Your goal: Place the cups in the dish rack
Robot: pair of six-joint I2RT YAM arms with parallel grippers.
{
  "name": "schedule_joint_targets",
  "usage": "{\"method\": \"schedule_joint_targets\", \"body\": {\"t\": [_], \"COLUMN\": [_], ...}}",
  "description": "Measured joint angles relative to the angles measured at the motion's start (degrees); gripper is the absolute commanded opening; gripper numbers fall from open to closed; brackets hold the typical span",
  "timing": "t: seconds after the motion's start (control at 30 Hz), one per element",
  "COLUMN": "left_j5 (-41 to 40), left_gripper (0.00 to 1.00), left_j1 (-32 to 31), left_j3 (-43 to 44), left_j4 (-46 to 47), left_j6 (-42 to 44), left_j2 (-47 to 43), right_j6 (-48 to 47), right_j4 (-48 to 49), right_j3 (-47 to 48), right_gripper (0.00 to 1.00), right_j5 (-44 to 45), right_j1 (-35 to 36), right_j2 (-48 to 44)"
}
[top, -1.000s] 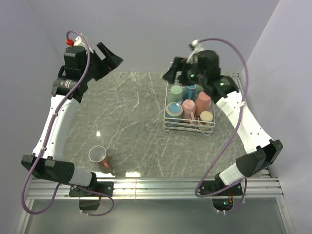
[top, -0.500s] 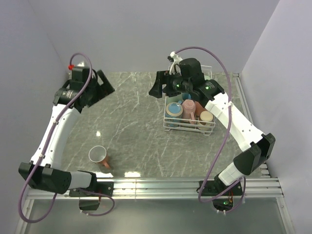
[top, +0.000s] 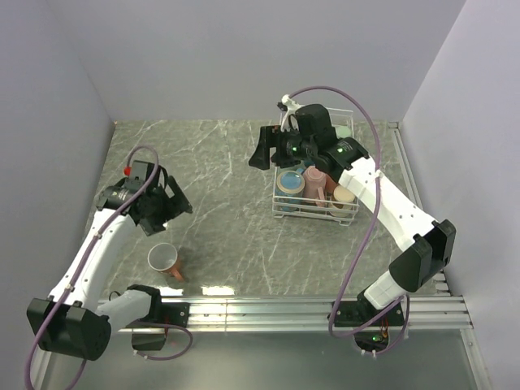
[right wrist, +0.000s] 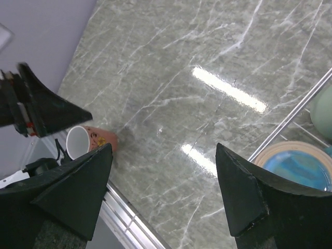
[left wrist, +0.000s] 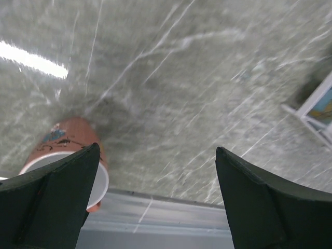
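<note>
A salmon cup (top: 165, 260) with a flower print stands upright near the table's front left, its white mouth facing up. In the left wrist view the cup (left wrist: 67, 142) stands just beyond my left finger. My left gripper (top: 175, 207) hovers open a short way behind it, nothing between its fingers. The white wire dish rack (top: 313, 216) stands at the back right and holds several cups, among them a blue-lined one (top: 289, 183) and a pink one (top: 315, 183). My right gripper (top: 264, 150) hangs open and empty at the rack's back left corner.
The table's front metal rail (top: 260, 309) runs close to the salmon cup. In the right wrist view I see the rack's wire edge (right wrist: 295, 111), the blue-lined cup (right wrist: 298, 166) and my left gripper (right wrist: 41, 104). Walls close in the back and both sides.
My left arm has swung from the back left corner down toward the salmon cup. My right gripper has shifted left, from over the rack's back to its left back corner. Both stay open.
</note>
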Motion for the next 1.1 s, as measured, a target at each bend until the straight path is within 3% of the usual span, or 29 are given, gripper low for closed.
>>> {"method": "schedule_joint_targets", "body": {"t": [0.37, 0.73, 1.1], "left_j5": [4.07, 4.59, 4.66], "left_gripper": [0.93, 0.92, 0.75], "left_j1": [-0.04, -0.92, -1.55], "left_j3": [-8.41, -10.54, -14.40], "left_j4": [-1.09, -2.08, -2.08], "left_j6": [-1.70, -2.49, -2.73], "left_j2": [-2.03, -2.80, -2.60], "right_j6": [-0.04, -0.07, -0.44], "right_j4": [-0.02, 0.02, 0.15], "right_j3": [-3.87, -5.88, -7.13], "right_gripper": [0.86, 0.86, 0.86], "right_j5": [2.60, 4.02, 4.09], "right_j1": [0.00, 0.00, 0.00], "right_j2": [-3.10, -4.44, -4.44]}}
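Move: The last cup, upright on the table, is about 9 cm back from the left gripper, some 3 cm to its left and 12 cm below. The nearest cup already in the rack, the blue one, is far off to the other side: about 11 cm ahead of the left gripper, 32 cm to its right and 11 cm lower. From the right gripper, the last cup lies roughly 19 cm back, 27 cm left and 25 cm down. Bring the empty left gripper down and back towards the last cup, about 7 cm each way, easing off midway, then sinking on until the fingers are close to its rim. Steepen the fingers by some 15 degrees and start closing them slightly, leaving them well open. Let the empty right gripper ease a couple of centimetres down and to the right beside the rack. ##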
